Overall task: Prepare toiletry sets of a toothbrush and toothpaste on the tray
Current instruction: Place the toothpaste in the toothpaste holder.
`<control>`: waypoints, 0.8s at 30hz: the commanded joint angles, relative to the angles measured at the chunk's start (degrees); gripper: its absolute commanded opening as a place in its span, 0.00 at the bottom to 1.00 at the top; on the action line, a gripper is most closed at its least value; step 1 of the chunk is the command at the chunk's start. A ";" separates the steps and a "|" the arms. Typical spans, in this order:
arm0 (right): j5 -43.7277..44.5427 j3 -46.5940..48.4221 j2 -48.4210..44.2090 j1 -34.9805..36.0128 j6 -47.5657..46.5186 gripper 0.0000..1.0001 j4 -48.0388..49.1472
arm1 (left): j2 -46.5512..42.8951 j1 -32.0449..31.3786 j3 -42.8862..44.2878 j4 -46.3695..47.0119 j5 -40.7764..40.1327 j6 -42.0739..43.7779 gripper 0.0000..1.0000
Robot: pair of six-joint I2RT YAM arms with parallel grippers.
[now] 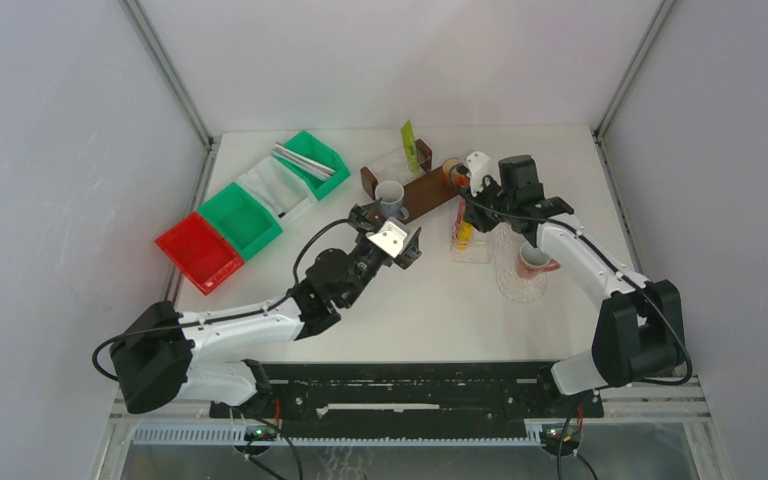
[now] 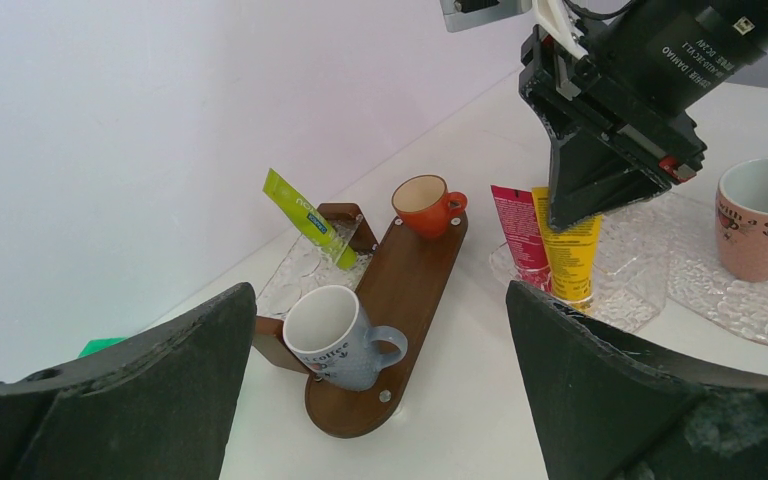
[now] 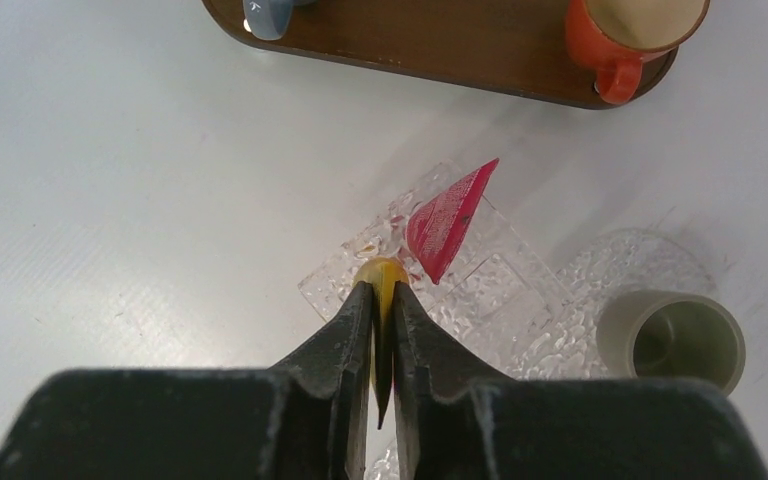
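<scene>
A brown wooden tray point(image 1: 430, 190) point(image 2: 410, 290) carries a grey mug point(image 1: 391, 197) point(image 2: 332, 338) and an orange cup point(image 1: 453, 171) point(image 2: 425, 206) point(image 3: 630, 30). A yellow toothpaste tube point(image 1: 464, 232) point(image 2: 570, 250) point(image 3: 382, 275) and a red one point(image 2: 515, 235) point(image 3: 445, 220) stand in a clear glass holder point(image 3: 490, 270). My right gripper point(image 1: 475, 205) point(image 3: 382, 290) straddles the yellow tube's flat top, jaws slightly open with thin gaps. My left gripper point(image 1: 392, 240) point(image 2: 380, 295) hangs wide open and empty before the grey mug. A green-yellow tube point(image 1: 410, 145) point(image 2: 305, 215) leans behind the tray. Long white toothbrushes point(image 1: 300, 160) lie in a green bin.
Red point(image 1: 200, 252), green point(image 1: 242, 218), white point(image 1: 278, 190) and green point(image 1: 322, 165) bins line the left side. A pinkish mug point(image 1: 532, 262) point(image 2: 760, 215) point(image 3: 672, 340) stands on a round glass plate point(image 1: 520, 285) right of the holder. White walls enclose the table.
</scene>
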 commanded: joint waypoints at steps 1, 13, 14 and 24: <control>0.46 2.80 0.20 0.57 -0.40 0.19 1.49 | -0.34 0.08 0.61 2.68 -0.43 -0.35 0.99; -0.29 2.80 1.12 0.86 -0.49 0.24 1.04 | -0.35 0.08 0.56 2.67 -0.37 -0.30 0.99; -0.43 2.80 0.86 0.89 -0.46 0.26 1.06 | -0.35 0.13 0.52 2.67 -0.36 -0.34 0.99; -4.15 3.33 -4.07 0.76 -0.21 0.41 -0.73 | -0.26 0.08 0.61 2.67 -0.43 -0.31 0.99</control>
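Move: The clear toothpaste holder, where the yellow tube between the right fingers is going, has its middle about 1 cm ahead of the right hand, 3 cm right and 6 cm below. The pink tube stands 5 cm straight ahead and a little lower; the orange mug is roughly 17 cm ahead, 1 cm left; the grey cup lies some 14 cm right and 5 cm ahead. From the idle left hand, the holder is about 20 cm right, 6 cm ahead and 18 cm down. Straight down by about 1 cm, slowly, the right hand eases the yellow toothpaste into the near-left part of the holder, fingers still around its flat upper end. They then open wider and let go of the tube, and the hand starts back up by some 0.5 cm, drawing slightly back. ##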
